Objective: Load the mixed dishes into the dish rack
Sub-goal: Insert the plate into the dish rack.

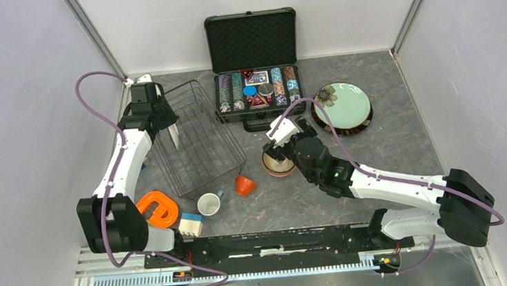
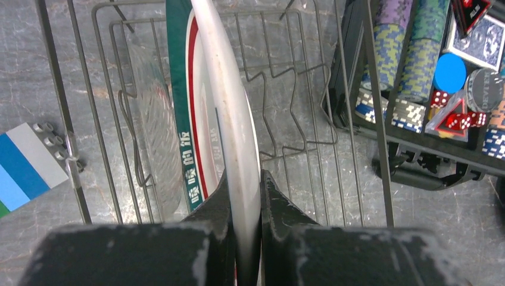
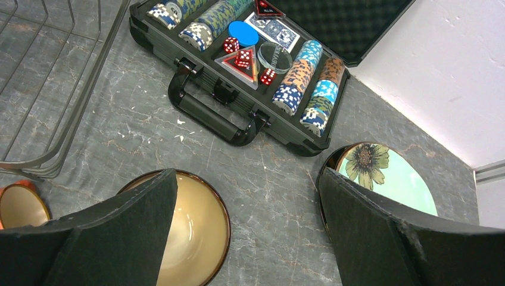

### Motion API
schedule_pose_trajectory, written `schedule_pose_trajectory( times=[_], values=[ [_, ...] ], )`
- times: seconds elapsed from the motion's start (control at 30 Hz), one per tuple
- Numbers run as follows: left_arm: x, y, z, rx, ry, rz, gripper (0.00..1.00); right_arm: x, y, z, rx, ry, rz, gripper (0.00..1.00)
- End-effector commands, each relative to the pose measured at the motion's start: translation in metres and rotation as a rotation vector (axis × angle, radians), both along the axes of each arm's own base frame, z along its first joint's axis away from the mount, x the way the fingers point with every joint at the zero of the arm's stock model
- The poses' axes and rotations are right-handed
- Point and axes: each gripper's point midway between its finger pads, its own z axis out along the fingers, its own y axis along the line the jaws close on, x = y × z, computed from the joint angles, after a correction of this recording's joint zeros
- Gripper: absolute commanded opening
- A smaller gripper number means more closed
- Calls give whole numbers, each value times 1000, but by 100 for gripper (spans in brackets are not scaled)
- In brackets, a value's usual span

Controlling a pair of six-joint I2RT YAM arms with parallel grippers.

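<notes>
My left gripper point(image 2: 244, 179) is shut on the rim of a white plate point(image 2: 229, 119) with a green and red band. It holds the plate on edge inside the black wire dish rack point(image 2: 280, 128), at the rack's far left point(image 1: 198, 137) in the top view. My right gripper point(image 3: 247, 179) hangs open well above the table, its left finger over the tan bowl point(image 3: 196, 232). The teal flower plate point(image 1: 341, 105) lies on a dark-rimmed plate at the back right. An orange cup point(image 1: 244, 184) and a white cup point(image 1: 208, 204) lie near the rack's front.
An open black case of poker chips point(image 1: 254, 67) stands behind the bowl, its handle point(image 3: 217, 113) towards my right gripper. An orange ring toy point(image 1: 157, 208) and a white-and-blue block point(image 1: 190, 223) sit by the left arm's base.
</notes>
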Motion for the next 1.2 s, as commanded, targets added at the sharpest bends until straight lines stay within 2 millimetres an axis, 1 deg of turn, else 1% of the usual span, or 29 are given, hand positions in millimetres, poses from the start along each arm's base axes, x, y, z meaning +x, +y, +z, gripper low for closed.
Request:
schedule_pose_trajectory(
  times=[0.0, 0.07, 0.13, 0.27, 0.33, 0.43, 0.53, 0.6, 0.77, 1.0, 1.17],
  values=[
    [13, -1, 10, -15, -84, -28, 2, 1, 1, 22, 73, -24, -7, 93],
    [11, -1, 6, -18, -77, -28, 3, 1, 0, 21, 73, -23, -8, 93],
    [9, 0, 5, -15, -80, -23, 6, 1, 0, 21, 72, -22, -8, 93],
    [6, 4, 4, -9, -79, -11, 8, 0, 2, 22, 78, -20, -3, 93],
    [5, 6, 4, -8, -77, -5, 20, 0, 2, 23, 81, -21, -1, 93],
    [4, 9, 5, -13, -81, 14, 29, 0, 2, 22, 80, -19, -1, 93],
    [3, 8, 9, -22, -96, 15, 31, 0, 2, 21, 81, -17, -2, 93],
    [2, 9, 11, -23, -100, 16, 34, 0, 2, 21, 82, -15, -2, 93],
    [0, 9, 15, -26, -106, 15, 35, 0, 1, 22, 83, -15, -4, 93],
    [-3, 6, 28, -35, -128, 0, 42, 0, 0, 22, 84, -17, -8, 93],
    [-7, 10, 44, -8, -144, 5, 58, -1, -1, 21, 87, -16, -10, 93]
  ],
)
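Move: The left hand still grips the plate, its back to the right, in the dish rack; the place where it is to stand has its middle roughly 4 cm ahead of this hand, level sideways and about 9 cm below. The glass plate stands some 4 cm to the left of it. The poker case lies about 28 cm right and 6 cm ahead of the left hand, 16 cm lower. From the right hand, that place is around 14 cm ahead, 33 cm left and 10 cm below. Down by about 1 cm, after easing half a centimetre forward, and drifting nearly 1 cm left, the left hand sets the held plate the last bit into its place beside the glass plate. The fingers then open to roughly half and let go of its edge, and the hand backs straight up some 1.5 cm, still opening, the wrist barely tilting. ##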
